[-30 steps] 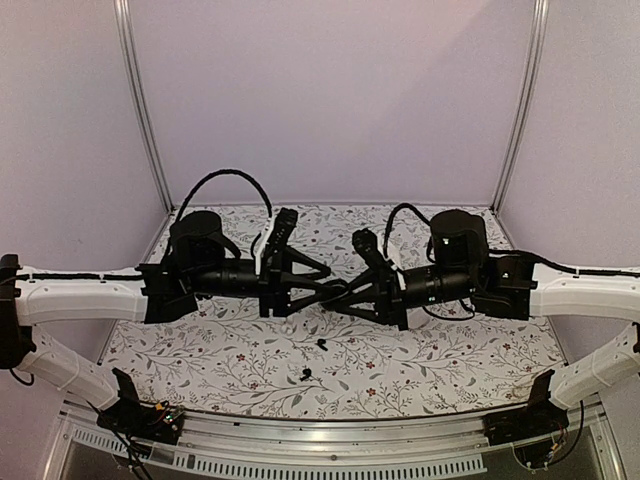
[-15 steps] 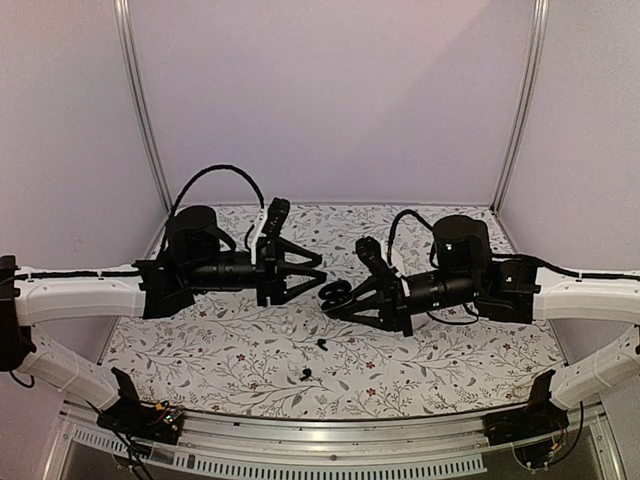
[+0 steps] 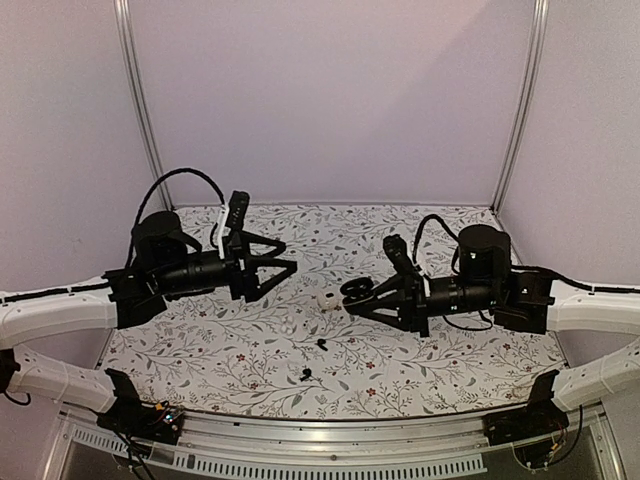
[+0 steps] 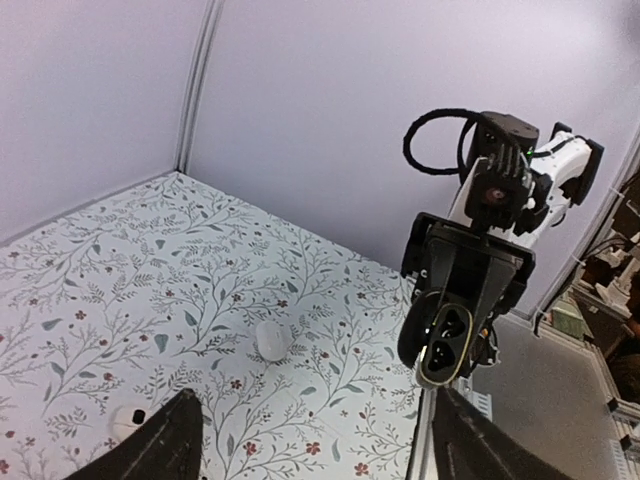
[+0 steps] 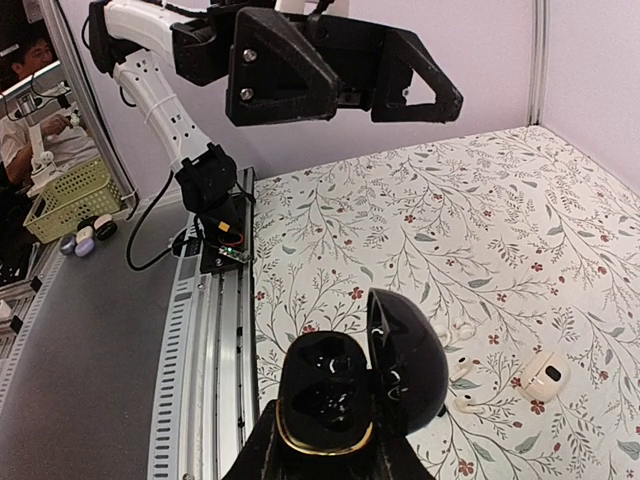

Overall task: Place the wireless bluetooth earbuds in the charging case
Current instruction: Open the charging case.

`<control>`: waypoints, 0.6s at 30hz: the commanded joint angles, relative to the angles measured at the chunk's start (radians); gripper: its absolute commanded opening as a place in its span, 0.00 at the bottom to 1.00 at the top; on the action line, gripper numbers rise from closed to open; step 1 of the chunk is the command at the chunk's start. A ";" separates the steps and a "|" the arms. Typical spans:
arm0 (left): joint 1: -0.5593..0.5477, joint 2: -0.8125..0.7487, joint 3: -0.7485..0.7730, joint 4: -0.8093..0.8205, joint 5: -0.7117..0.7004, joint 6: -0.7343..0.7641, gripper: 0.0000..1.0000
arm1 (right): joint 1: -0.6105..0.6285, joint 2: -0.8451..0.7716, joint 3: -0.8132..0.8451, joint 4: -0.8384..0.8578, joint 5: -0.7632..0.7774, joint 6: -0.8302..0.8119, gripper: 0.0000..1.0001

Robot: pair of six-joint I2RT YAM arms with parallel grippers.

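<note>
My right gripper is shut on the black charging case, held above the mat with its lid swung open. The case's two dark hollows face my left gripper; whether anything sits in them I cannot tell. My left gripper hangs open and empty to the left, well apart from the case. Two black earbuds lie on the mat toward the front. White earbuds lie beside the closed white case.
A white pebble-like thing rests on the floral mat ahead of my left fingers. The metal front rail runs along the near edge. Purple walls close the back and sides.
My left arm has pulled back to the left, away from the right gripper, and its jaws have spread wider. The right gripper has drifted right and lower, still gripping the black case.
</note>
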 commanded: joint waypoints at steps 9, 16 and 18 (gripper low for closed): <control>0.107 -0.087 0.004 -0.264 -0.216 -0.165 1.00 | -0.076 -0.101 -0.072 0.049 0.024 0.078 0.00; 0.073 0.003 0.004 -0.393 -0.079 -0.061 1.00 | -0.088 -0.158 -0.126 0.025 0.068 0.102 0.00; 0.042 0.029 0.019 -0.467 -0.072 -0.028 1.00 | -0.095 -0.173 -0.138 0.019 0.073 0.105 0.00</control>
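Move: The black earbud nearest both hands lies on the table about 28 cm below the left hand, some 4 cm to its right and 2 cm back. A second black earbud is 8 cm nearer the base and 3 cm left of that one; the white earbuds are about 3 cm ahead and 4 cm left of the left hand. From the right hand, which holds the opened black case, the nearest black earbud is 4 cm ahead, 9 cm left and 24 cm down. The right fingers keep their pinch on the opened case, carrying it about 4 cm right and 2 cm forward with a slight clockwise turn. Already clear of the lid, the left hand draws away left and forward some 5 cm, first rising a little, then sinks about 10 cm towards the table, fingers spreading fully and tipping down by around 25 degrees. ##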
